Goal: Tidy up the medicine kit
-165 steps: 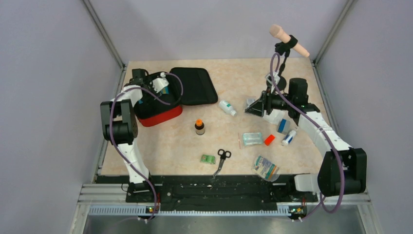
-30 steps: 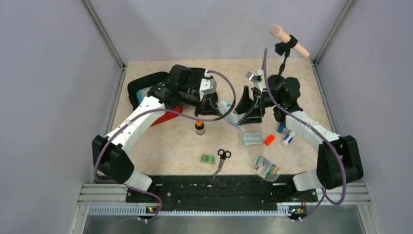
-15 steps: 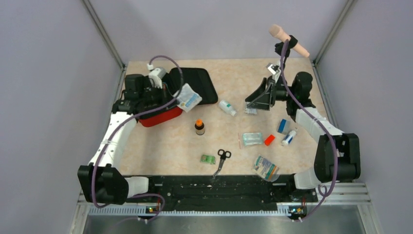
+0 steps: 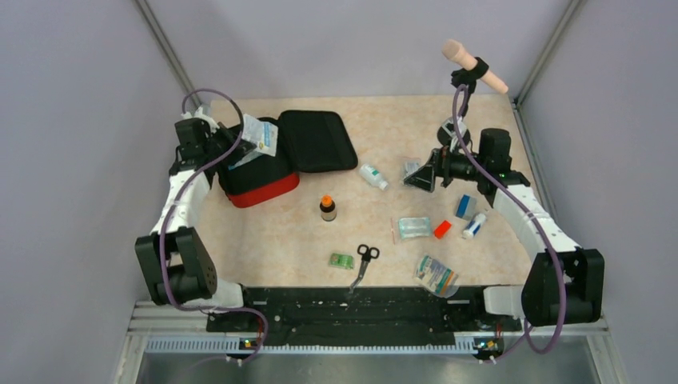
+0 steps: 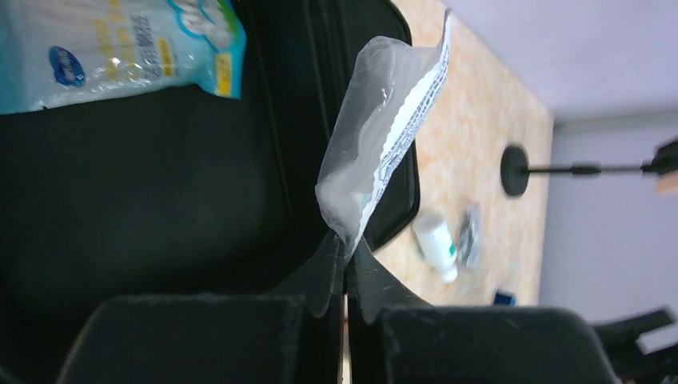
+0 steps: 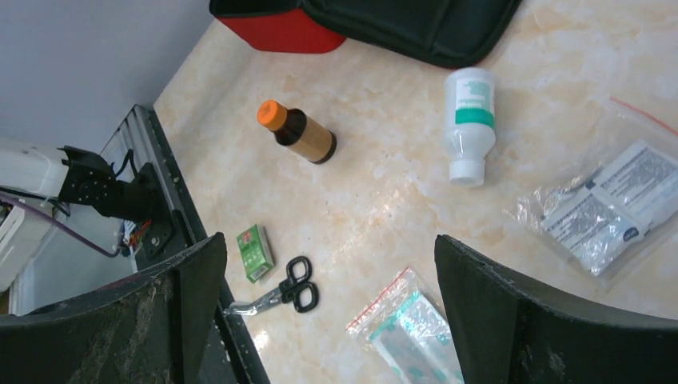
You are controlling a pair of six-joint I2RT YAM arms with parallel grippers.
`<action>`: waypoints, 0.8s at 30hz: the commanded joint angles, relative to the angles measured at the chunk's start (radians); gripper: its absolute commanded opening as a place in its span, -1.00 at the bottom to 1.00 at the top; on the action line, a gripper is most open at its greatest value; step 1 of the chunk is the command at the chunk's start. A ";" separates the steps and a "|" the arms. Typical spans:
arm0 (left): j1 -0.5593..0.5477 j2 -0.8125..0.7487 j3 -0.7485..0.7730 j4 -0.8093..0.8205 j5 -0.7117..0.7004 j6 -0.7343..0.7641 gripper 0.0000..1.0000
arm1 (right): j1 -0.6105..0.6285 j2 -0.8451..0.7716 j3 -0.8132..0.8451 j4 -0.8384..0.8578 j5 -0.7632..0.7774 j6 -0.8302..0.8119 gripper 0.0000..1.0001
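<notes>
The medicine kit point(image 4: 264, 192) lies open at the back left, with a red shell and a black lid point(image 4: 320, 140). My left gripper point(image 4: 237, 144) hovers over it, shut on the corner of a clear plastic packet point(image 4: 260, 134). In the left wrist view the packet point(image 5: 384, 136) sticks up from my pinched left gripper point(image 5: 349, 250) above the kit's black lining point(image 5: 160, 176), where a blue-and-white pouch point(image 5: 120, 48) lies. My right gripper point(image 4: 420, 178) stands open and empty over the table's right half, its jaws wide apart point(image 6: 328, 240).
On the table: a white bottle point(image 4: 372, 176), a brown bottle with orange cap point(image 4: 328, 208), scissors point(image 4: 364, 260), a green box point(image 4: 342, 261), clear bags point(image 4: 414, 228), a red block point(image 4: 442, 230), a blue item point(image 4: 465, 206), a white tube point(image 4: 474, 226), a printed packet point(image 4: 436, 276). A microphone stand point(image 4: 464, 88) rises at the back right.
The grippers met at the table's middle around the packet; the right one opened and drew back right. The left arm carried the packet back-left to over the kit.
</notes>
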 commanded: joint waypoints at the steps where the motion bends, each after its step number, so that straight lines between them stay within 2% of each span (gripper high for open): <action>1: 0.053 0.114 0.031 0.200 -0.019 -0.227 -1.00 | -0.002 -0.052 -0.023 0.015 0.040 -0.024 0.98; 7: 0.101 0.289 0.091 0.219 0.037 -0.402 -1.00 | -0.001 -0.059 -0.021 0.018 0.046 -0.011 0.98; 14: 0.116 0.389 0.138 0.298 0.016 -0.419 -1.00 | -0.002 -0.050 -0.038 0.028 0.062 -0.021 0.97; 20: 0.155 0.518 0.257 0.200 0.012 -0.437 -1.00 | -0.002 -0.046 -0.033 0.026 0.063 -0.017 0.97; 24: 0.157 0.559 0.279 0.179 0.014 -0.437 -1.00 | -0.001 -0.047 -0.034 0.018 0.080 -0.028 0.97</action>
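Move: The medicine kit's open basin, where the held clear-and-white packet is being taken, has its middle about 7 cm ahead of the left hand, 2 cm to its left and 17 cm below. The swab bag already inside lies 12 cm ahead, 2 cm left; the kit lid 14 cm ahead, 21 cm right; the amber bottle 10 cm back, 24 cm right, all 18 cm down. From the right hand, the kit is 17 cm ahead, 53 cm left, 17 cm below. With its fingers still shut on the packet's edge, the left hand carries it forward about 10 cm while going some 9 cm left and as far down, towards the kit's far left corner; most of the sinking comes first, followed by a nearly level forward-left reach. On the way the wrist rolls its left side down some 20 degrees, turns counter-clockwise about as much and tips a little further down, keeping its hold above the basin. ##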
